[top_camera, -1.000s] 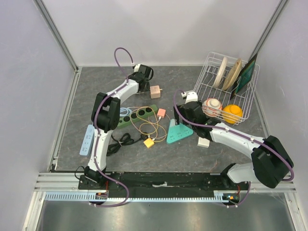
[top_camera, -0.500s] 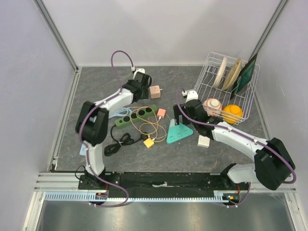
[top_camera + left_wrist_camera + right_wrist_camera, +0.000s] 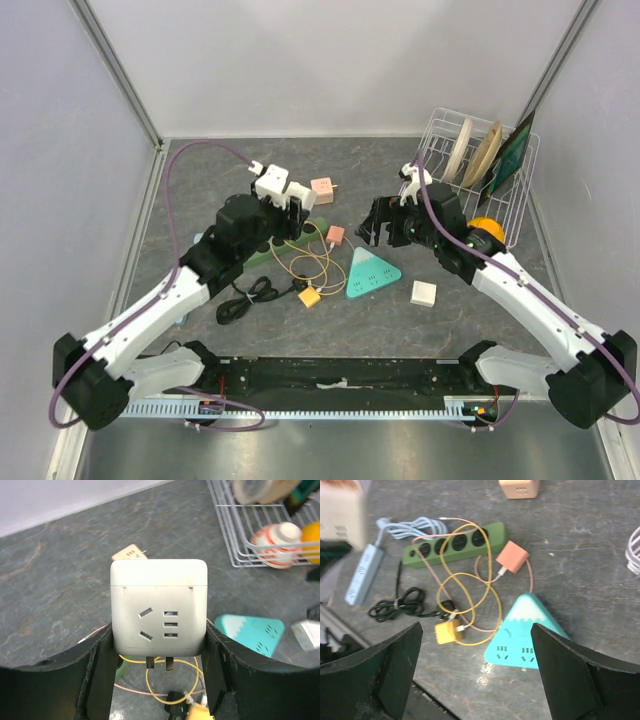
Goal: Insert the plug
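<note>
A white cube plug [image 3: 159,607] with sockets on its face and two prongs underneath hangs above the table, my left gripper [image 3: 159,641] shut on its sides. From above, the white cube plug [image 3: 272,184] and left gripper [image 3: 277,192] hover over the right end of the green power strip [image 3: 296,240]. A teal triangular power strip [image 3: 371,272] lies mid-table. My right gripper [image 3: 386,224] is open and empty, raised just beyond the teal strip [image 3: 527,632]; its jaws stand wide apart in the right wrist view [image 3: 477,647].
A pink plug [image 3: 335,235] and a yellow plug [image 3: 309,297] with looped cables lie between the strips. A beige cube [image 3: 322,187] sits farther back, a small white cube [image 3: 423,293] at right, a black cord [image 3: 243,296] at left. A wire dish rack [image 3: 436,170] stands back right.
My left arm has swung back from the far side toward the middle, carrying the white cube plug above the green strip. My right arm has risen.
</note>
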You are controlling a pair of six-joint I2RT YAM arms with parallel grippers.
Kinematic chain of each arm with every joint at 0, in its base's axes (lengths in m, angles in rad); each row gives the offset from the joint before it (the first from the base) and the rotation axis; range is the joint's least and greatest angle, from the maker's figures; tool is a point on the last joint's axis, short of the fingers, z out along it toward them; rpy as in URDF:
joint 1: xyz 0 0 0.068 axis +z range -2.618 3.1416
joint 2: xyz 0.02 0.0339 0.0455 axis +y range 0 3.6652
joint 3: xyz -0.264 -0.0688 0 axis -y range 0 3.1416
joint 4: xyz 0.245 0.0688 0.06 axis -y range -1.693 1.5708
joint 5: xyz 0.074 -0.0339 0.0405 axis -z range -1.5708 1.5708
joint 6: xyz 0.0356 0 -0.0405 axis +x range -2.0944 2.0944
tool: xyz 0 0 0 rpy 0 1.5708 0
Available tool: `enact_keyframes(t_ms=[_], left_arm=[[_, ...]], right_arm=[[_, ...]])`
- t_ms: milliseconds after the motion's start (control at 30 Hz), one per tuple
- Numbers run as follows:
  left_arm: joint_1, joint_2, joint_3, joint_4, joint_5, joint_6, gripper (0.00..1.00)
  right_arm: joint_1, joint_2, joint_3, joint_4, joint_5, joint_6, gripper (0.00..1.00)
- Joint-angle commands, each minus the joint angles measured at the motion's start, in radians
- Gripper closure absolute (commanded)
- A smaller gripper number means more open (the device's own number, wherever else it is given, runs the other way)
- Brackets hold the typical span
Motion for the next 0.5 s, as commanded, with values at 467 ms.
enact_keyframes(t_ms=[467], left_arm=[[-0.101, -0.338, -0.194, 0.049, 0.515, 0.397, 0.98]], right_arm=[[0.001, -0.053, 0.189, -0.038, -0.417, 0.214, 0.02]])
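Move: Up in the air, the left hand already grips the white plug adapter; the open right gripper stands about 14 cm to its right, 4 cm back and 4 cm lower. The green power strip lies some 3 cm ahead of the left hand, 3 cm left and 22 cm below. From the right hand the adapter is about 13 cm left, 5 cm ahead and 4 cm up; the turquoise strip lies 3 cm back, 2 cm right and 19 cm below. Drawing back about 10 cm and drifting a little right, the left hand swings some 30 degrees clockwise and tips its fingers up slightly, keeping its hold on the adapter. The right hand, fingers still wide open, rises about 7 cm while easing back and left towards the adapter, rolling its left side up; it doesn't touch it yet. ##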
